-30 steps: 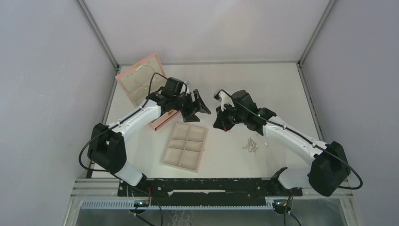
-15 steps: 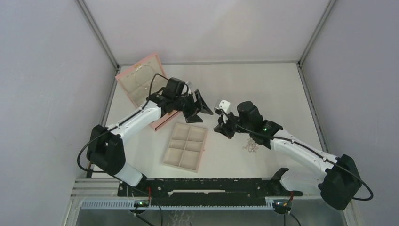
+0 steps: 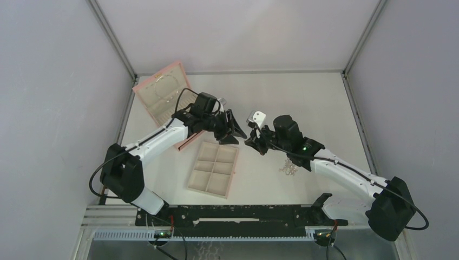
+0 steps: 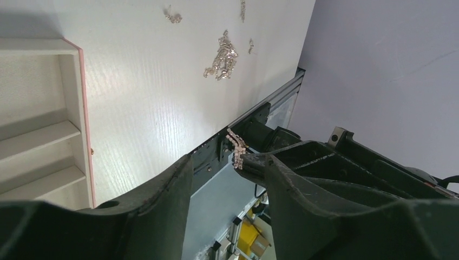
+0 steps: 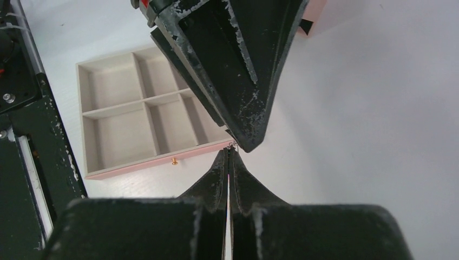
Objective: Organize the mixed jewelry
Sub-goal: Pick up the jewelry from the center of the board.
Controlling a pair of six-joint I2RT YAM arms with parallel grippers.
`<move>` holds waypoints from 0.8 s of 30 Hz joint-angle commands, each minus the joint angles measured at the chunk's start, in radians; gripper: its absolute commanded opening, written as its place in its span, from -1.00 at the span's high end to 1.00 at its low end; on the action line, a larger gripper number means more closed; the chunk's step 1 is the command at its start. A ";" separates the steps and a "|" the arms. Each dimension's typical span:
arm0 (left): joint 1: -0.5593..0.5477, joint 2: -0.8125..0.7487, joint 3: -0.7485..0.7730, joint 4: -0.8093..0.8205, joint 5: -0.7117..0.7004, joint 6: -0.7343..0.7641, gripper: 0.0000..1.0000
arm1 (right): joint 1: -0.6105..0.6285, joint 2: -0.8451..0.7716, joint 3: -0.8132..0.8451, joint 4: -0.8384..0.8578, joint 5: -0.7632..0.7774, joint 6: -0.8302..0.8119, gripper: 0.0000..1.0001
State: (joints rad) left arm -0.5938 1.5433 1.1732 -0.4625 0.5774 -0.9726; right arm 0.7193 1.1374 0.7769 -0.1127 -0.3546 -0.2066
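The mixed jewelry lies mostly as a small silver pile (image 3: pixel 288 168) on the white table, right of the middle; the left wrist view shows that pile (image 4: pixel 222 57) with stray bits beside it. My right gripper (image 3: pixel 250 142) is shut on a short piece of chain (image 4: pixel 236 147) and holds it in the air. In its own view the right gripper (image 5: pixel 229 153) has its tips pressed together. My left gripper (image 3: pixel 238 134) is open, its fingers (image 5: pixel 238 70) meeting the right tips from the opposite side. The chain hangs between the left gripper's (image 4: pixel 227 162) jaws, near its right finger.
A beige six-compartment tray (image 3: pixel 196 179) lies on the table just below both grippers, its pink-edged wall (image 5: pixel 162 162) close to the right tips. An open pink box (image 3: pixel 157 105) stands at the back left. The rail (image 3: pixel 233 208) runs along the near edge.
The right arm has risen slightly, holding the chain piece. The left gripper has shifted right to meet it, and its jaws have narrowed.
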 commanded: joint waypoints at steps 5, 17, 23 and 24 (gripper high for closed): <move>-0.007 -0.011 0.009 0.053 0.034 -0.021 0.22 | -0.004 -0.005 0.013 0.064 0.021 0.011 1.00; -0.018 0.022 0.012 0.082 0.077 -0.027 0.27 | -0.011 -0.005 0.013 0.072 0.014 0.015 1.00; -0.017 0.030 0.026 0.086 0.078 -0.029 0.31 | -0.011 -0.007 0.013 0.073 0.013 0.019 1.00; -0.018 0.031 0.026 0.087 0.079 -0.028 0.33 | -0.012 -0.007 0.013 0.070 0.013 0.020 1.00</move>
State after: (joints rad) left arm -0.6003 1.5730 1.1732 -0.4023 0.6147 -0.9947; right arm 0.7128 1.1378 0.7769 -0.1009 -0.3416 -0.1963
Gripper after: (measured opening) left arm 0.351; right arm 0.006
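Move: The jewelry, a short rhinestone strand, is already in the right gripper's shut fingertips, about 1 cm to that hand's left. From the left hand it lies some 2 cm right, level front to back and about 1 cm lower, in front of the half-open fingers. Below the left hand, by roughly 15 to 17 cm, the divided tray sits 11 cm left and 7 cm back, the loose jewelry pile 19 cm right and 6 cm back. Narrow the left gripper from just over half open to about a third around the jewelry, most of it early, easing the fingertips about 1 cm to the right, towards the right gripper's tips, without clamping yet. Keep the right gripper shut on the jewelry and practically still. ##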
